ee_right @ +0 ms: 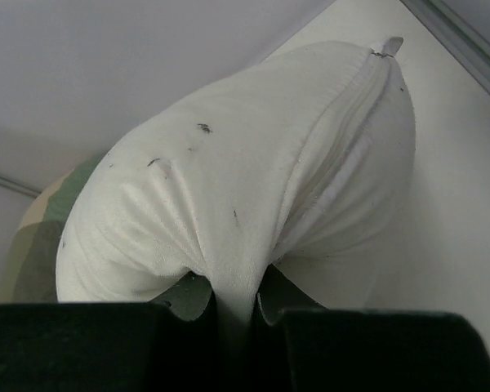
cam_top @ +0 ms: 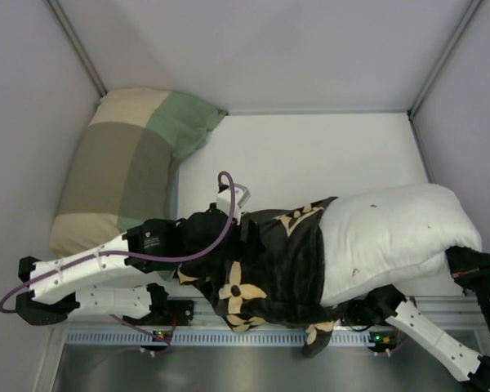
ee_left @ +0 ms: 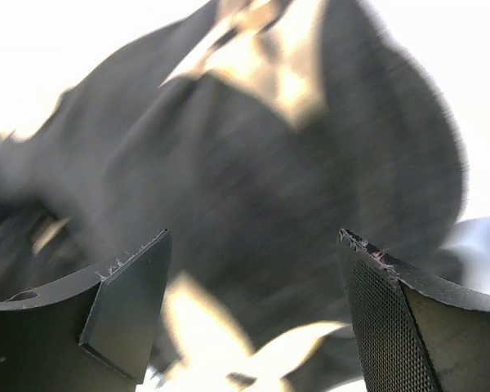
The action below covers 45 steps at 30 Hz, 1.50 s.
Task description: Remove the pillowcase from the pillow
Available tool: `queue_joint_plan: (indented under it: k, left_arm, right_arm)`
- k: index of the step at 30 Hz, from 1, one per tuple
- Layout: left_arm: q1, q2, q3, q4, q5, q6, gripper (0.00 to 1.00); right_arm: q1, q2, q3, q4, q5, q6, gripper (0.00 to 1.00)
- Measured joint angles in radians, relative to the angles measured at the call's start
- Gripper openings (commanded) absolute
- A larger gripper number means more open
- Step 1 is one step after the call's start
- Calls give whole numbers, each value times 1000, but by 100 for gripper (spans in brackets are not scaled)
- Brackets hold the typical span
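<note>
The black pillowcase [cam_top: 265, 265] with tan flower motifs lies bunched over the left end of the white pillow [cam_top: 392, 233], whose right two thirds are bare. My left gripper [ee_left: 253, 282] is open, its fingers [ee_left: 126, 306] wide apart with nothing between them. The blurred pillowcase [ee_left: 253, 163] lies just beyond them. In the top view the left wrist sits at the pillowcase's left edge, black against black. My right gripper [ee_right: 235, 306] is shut on a pinched fold of the pillow [ee_right: 245, 180]. It holds the pillow's right end [cam_top: 456, 255].
A green, beige and olive patchwork pillow [cam_top: 122, 163] lies against the left wall, also seen behind the white pillow [ee_right: 33, 245]. Grey walls close the table on three sides. A metal rail [cam_top: 229, 335] runs along the near edge, and pillowcase fabric hangs over it.
</note>
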Motion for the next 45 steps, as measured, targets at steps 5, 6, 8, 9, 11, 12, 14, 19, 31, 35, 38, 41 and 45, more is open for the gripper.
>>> queue_joint_plan:
  k: [5, 6, 8, 9, 11, 12, 14, 19, 31, 35, 38, 41, 45]
  left_arm:
    - [-54, 145, 171, 103, 6, 49, 85]
    - [-72, 188, 201, 122, 1, 56, 84]
    - [-114, 277, 249, 143, -17, 68, 84]
    - [-134, 325, 266, 150, -29, 71, 84]
    - [-171, 418, 293, 153, -59, 71, 84]
    - [-182, 457, 302, 151, -73, 69, 83]
    - [-207, 552, 335, 121, -127, 56, 82]
    - [-233, 671, 409, 27, -251, -15, 67]
    - [-251, 356, 70, 25, -341, -258, 9]
    - [-251, 172, -87, 7, -340, -346, 0]
    - [-251, 0, -186, 2, -335, -400, 0]
    - [-251, -182, -246, -32, -336, -454, 0]
    - [-251, -349, -277, -95, -342, -517, 0]
  right_arm:
    - [0, 0, -69, 32, -56, 1, 0]
    - [0, 0, -79, 39, -62, 1, 0]
    - [0, 0, -100, 58, -71, 1, 0]
    - [0, 0, -108, 64, -74, 1, 0]
    - [0, 0, -122, 75, -84, 2, 0]
    - [0, -1, -129, 79, -88, 1, 0]
    - [0, -1, -140, 85, -98, 1, 0]
    - [0, -6, -148, 80, -117, -1, 0]
    - [0, -18, -106, 33, -136, -2, 0]
    - [0, -18, -82, 10, -132, -3, 0]
    - [0, -18, -61, -8, -126, -8, 0]
    - [1, -18, -35, -26, -119, -12, 0]
    - [1, -18, 33, -64, -117, -17, 0]
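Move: The left hand is empty and wide open. The rim at the mouth of the pillowcase lies about 17 cm to its right, some 4 cm nearer the base and 6 cm lower; the white pillow's middle is about 34 cm to the right, level fore and aft and 5 cm lower. The right hand holds the pillow's far corner, with the pillow's middle about 11 cm left, 4 cm ahead and 11 cm below, and the rim about 29 cm left, 1 cm back, 12 cm below. The left fingers newly pinch the pillowcase near its mouth: open, they go some 15 cm right in an arc, up and then down towards the rim, then shut as the hand reverses and drag the cloth left, about 20 cm back from the farthest reach. The right hand keeps its grip on the pillow corner, giving about 4 cm leftward, then easing back right and towards the base. ##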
